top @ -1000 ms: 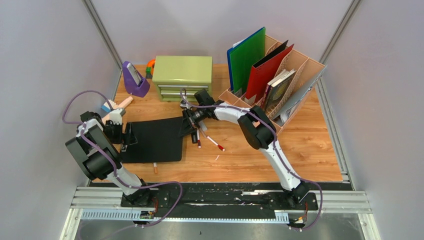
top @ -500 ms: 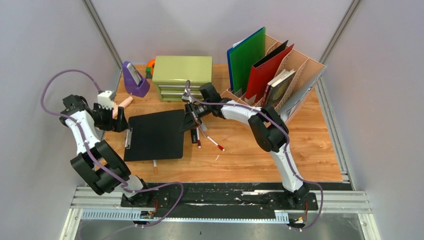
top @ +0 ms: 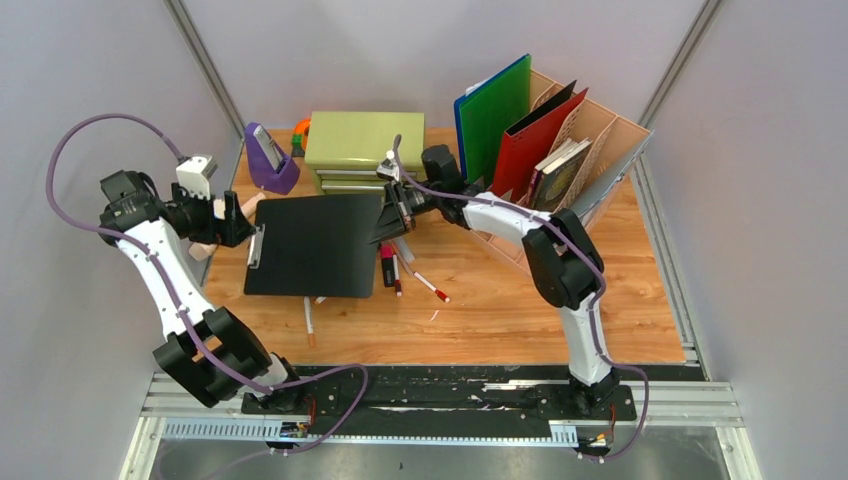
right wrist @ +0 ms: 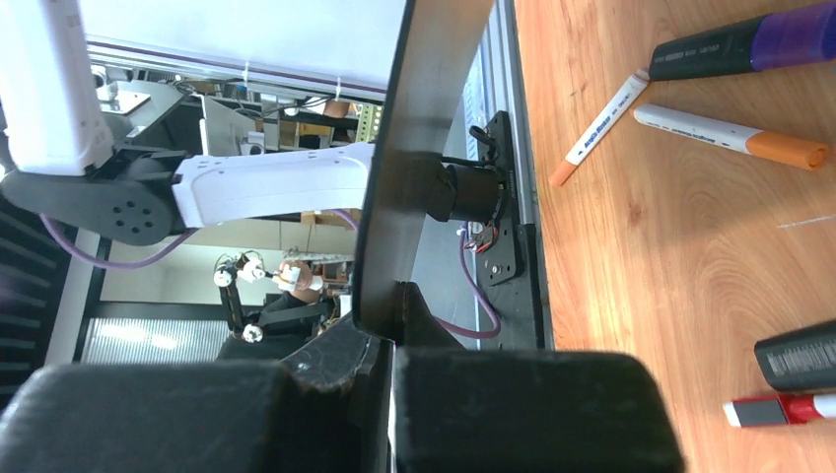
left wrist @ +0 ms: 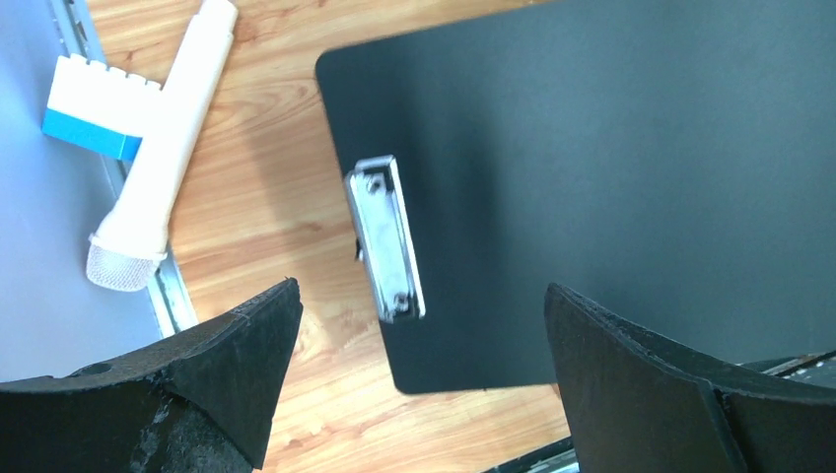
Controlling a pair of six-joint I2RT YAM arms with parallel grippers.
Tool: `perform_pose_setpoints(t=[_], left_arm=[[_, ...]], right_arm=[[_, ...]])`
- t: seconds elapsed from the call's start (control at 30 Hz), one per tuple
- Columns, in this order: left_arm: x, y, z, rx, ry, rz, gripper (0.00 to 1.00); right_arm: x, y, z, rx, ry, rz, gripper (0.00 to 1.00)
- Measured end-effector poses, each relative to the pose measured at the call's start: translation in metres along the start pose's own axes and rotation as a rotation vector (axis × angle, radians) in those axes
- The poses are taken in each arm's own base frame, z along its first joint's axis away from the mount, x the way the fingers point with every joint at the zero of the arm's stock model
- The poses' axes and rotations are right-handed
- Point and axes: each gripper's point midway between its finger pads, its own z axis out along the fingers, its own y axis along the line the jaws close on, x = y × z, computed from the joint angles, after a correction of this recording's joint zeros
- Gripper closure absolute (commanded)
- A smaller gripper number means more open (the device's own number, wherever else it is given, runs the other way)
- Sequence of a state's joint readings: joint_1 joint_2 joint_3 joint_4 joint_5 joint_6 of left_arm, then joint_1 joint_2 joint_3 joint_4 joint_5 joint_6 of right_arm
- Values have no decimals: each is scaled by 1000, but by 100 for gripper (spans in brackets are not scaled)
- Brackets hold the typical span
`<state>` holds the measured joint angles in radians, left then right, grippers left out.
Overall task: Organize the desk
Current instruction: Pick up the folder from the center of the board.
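A black clipboard (top: 310, 245) with a silver clip (left wrist: 384, 241) hangs tilted above the orange-brown desk (top: 500, 310). My right gripper (top: 392, 215) is shut on the clipboard's right edge. In the right wrist view the board (right wrist: 419, 148) runs edge-on up from the closed right gripper (right wrist: 394, 335). My left gripper (top: 235, 225) stands open just left of the clip end, touching nothing. The left wrist view looks down between the spread left gripper (left wrist: 422, 291) onto the clipboard (left wrist: 611, 177) and bare wood.
An olive-green drawer chest (top: 365, 140) and a purple holder (top: 268, 160) stand at the back. A file rack (top: 585, 165) with folders is at the back right. Markers (top: 400, 270) and a pen (top: 309, 325) lie near the clipboard. A white stick (left wrist: 163, 128) and a blue-white block (left wrist: 99, 123) lie far left.
The right gripper has closed on the clipboard's edge and lifted it back toward the chest. The left arm has swung up and back to the left, staying open.
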<state>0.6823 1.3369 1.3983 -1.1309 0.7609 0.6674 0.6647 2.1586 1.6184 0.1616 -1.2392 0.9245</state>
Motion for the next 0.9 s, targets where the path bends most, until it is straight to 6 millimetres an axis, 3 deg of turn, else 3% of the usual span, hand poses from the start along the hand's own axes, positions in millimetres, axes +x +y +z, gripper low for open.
perform_pose_setpoints(t=[0.23,0.5,0.63,0.9], left_arm=[[-11,-15,1,70,-56,-66,0],[-43,-52,-7,272,-195,-115,0],[-57,-67,-3,387,-236,-134,0],[-91,-108,10,549,-295,-84,0]], right_arm=[[-10,34,-45,4,-91,-82,100],[-22,87,-117,41,-241,-280,100],[-22,100,-144,57,-284,-345,100],[-5,97,-154,47,-248,-365,100]])
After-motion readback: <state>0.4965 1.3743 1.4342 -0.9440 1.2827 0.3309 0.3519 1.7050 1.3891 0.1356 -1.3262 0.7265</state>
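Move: The folder is already up in my right hand, pinched by its right edge. Its middle lies about 14 cm to that hand's left and 4 below; the file rack is roughly 18 cm ahead and 39 right, the green cabinet 20 ahead and 2 left. From my empty left hand, the folder's middle is about 14 cm right, 1 ahead and 8 below, the purple holder about 22 ahead and 3 right. Keeping my pinch on the folder's right edge, I carry it about 14 cm right and 11 cm up, towards the rack, slightly forward too, tilting its far edge up some 20 degrees and swinging it a little clockwise. My open left hand follows the clip end, about 11 cm right and 8 up, edging forward as it rolls left side down and turns clockwise; I don't close it. ##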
